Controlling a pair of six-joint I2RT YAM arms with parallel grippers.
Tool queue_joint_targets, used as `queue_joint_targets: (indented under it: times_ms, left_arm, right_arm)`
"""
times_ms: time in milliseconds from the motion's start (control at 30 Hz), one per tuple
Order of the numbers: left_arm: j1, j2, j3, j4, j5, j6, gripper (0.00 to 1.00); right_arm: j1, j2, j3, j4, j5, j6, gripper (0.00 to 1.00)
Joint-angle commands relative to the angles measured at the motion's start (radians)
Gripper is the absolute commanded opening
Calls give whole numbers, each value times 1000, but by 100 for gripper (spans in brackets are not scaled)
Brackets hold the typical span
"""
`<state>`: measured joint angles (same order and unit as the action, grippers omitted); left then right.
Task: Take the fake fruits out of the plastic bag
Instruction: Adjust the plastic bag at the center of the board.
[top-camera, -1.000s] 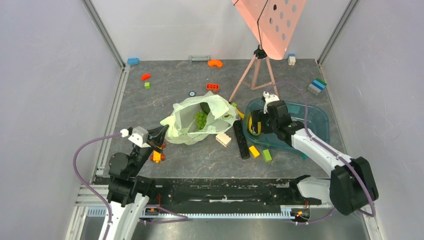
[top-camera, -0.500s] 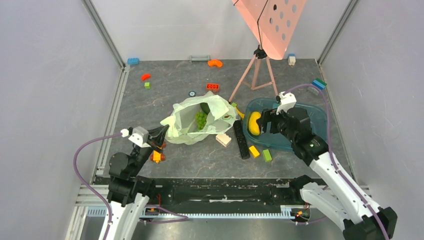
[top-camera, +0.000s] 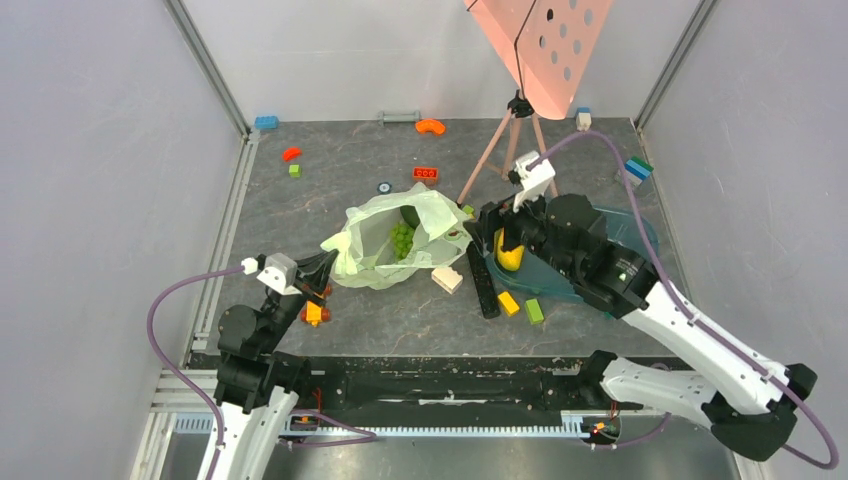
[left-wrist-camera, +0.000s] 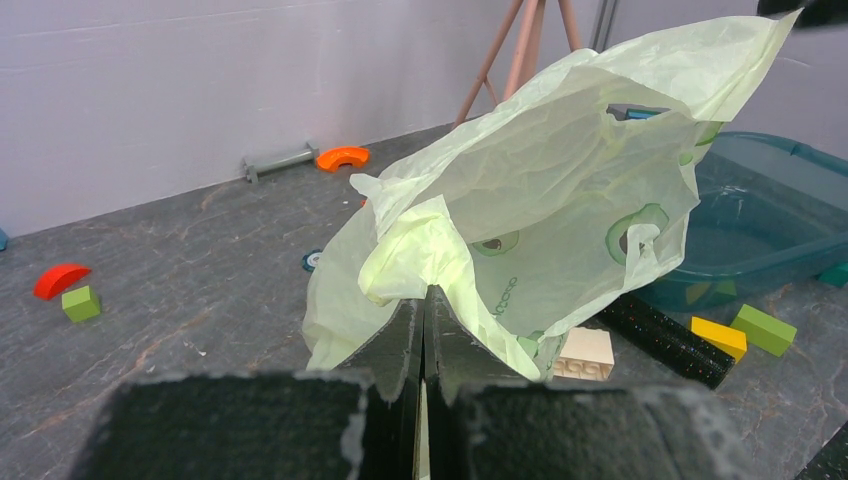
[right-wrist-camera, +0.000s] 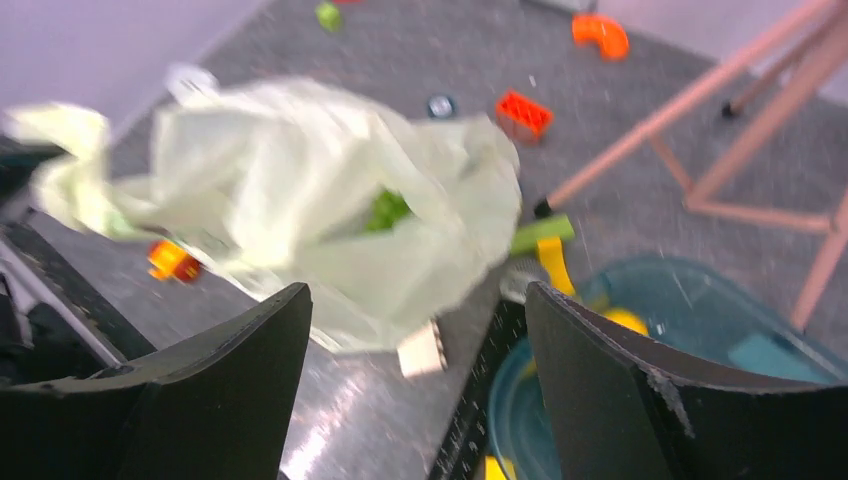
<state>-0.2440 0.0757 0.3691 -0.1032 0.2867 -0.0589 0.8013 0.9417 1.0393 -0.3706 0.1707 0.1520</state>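
The pale-green plastic bag lies crumpled mid-table with its mouth facing up. A bumpy green fruit cluster and a dark green fruit show inside it. My left gripper is shut on the bag's near-left corner, and the film bunches at the fingertips. A yellow fruit lies in the teal tray. My right gripper hovers open over the tray's left end, facing the bag. Nothing is between its fingers.
A pink tripod stand rises just behind the tray. A black bar and cream brick lie between bag and tray, a yellow brick and green brick in front of the tray's near-left edge. An orange brick sits behind the bag.
The right gripper left the yellow fruit in the tray, drew back, then swung left toward the bag. The left gripper and the bag have not moved.
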Motion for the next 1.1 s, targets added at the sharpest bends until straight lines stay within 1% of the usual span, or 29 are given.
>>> queue_joint_targets:
  times_ms: [0,133,200,300,400,533,767,933,1067]
  left_arm:
    - [-1,-8,-5,17,-7,24,2]
    - [-1,-10,-4,16,-8,27,2]
    - [-1,-14,-4,15,-10,27,2]
    - [-1,-17,-4,13,-12,26,2]
    - [-1,-21,-4,11,-15,26,2]
    - [-1,-20,-4,12,-12,26,2]
    - [-3,-21,-9,14,-1,29,2]
    - [-5,-19,-10,17,45,46,2]
    - [-6,-20,-12,15,85,57,2]
  right_arm:
    - [83,76,185,22,47,-32,80]
    - [205,173,291,33,59,-54,74]
    - [261,226,331,38,57,-64,68]
    - [335,298,367,47,35,-76,59]
    - [371,340,358,72,-3,-68,53]
    - [373,381,322,90,22,-23,51]
    - [362,544,368,76,19,18,50]
    - [275,630,371,122,-42,79,48]
    - [226,699,377,139,-94,90,46]
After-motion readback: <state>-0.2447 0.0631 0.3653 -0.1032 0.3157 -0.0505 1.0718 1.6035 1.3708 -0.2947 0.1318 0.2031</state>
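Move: The grapes lie in the bottom of the plastic bag, from the right hand about 12 cm ahead, 20 cm to the left and 27 cm down, with a dark green fruit roughly 5 cm beyond them. The beige block is about 3 cm ahead and 9 cm left, on the board; the yellow fruit in the tray is some 9 cm ahead and 5 cm right. From the left hand, which holds a bag corner, the grapes are about 17 cm ahead, 9 cm right and 24 cm below. Leftward in an arch, the right hand swings some 19 cm from beside the tray to the bag's open mouth, first rising and drawing back, then coming forward again and sinking about 16 cm from the top of the arch towards the grapes. It turns counter-clockwise and tips down, while the empty fingers narrow to about half open. The left hand keeps its pinch on the bag corner. ##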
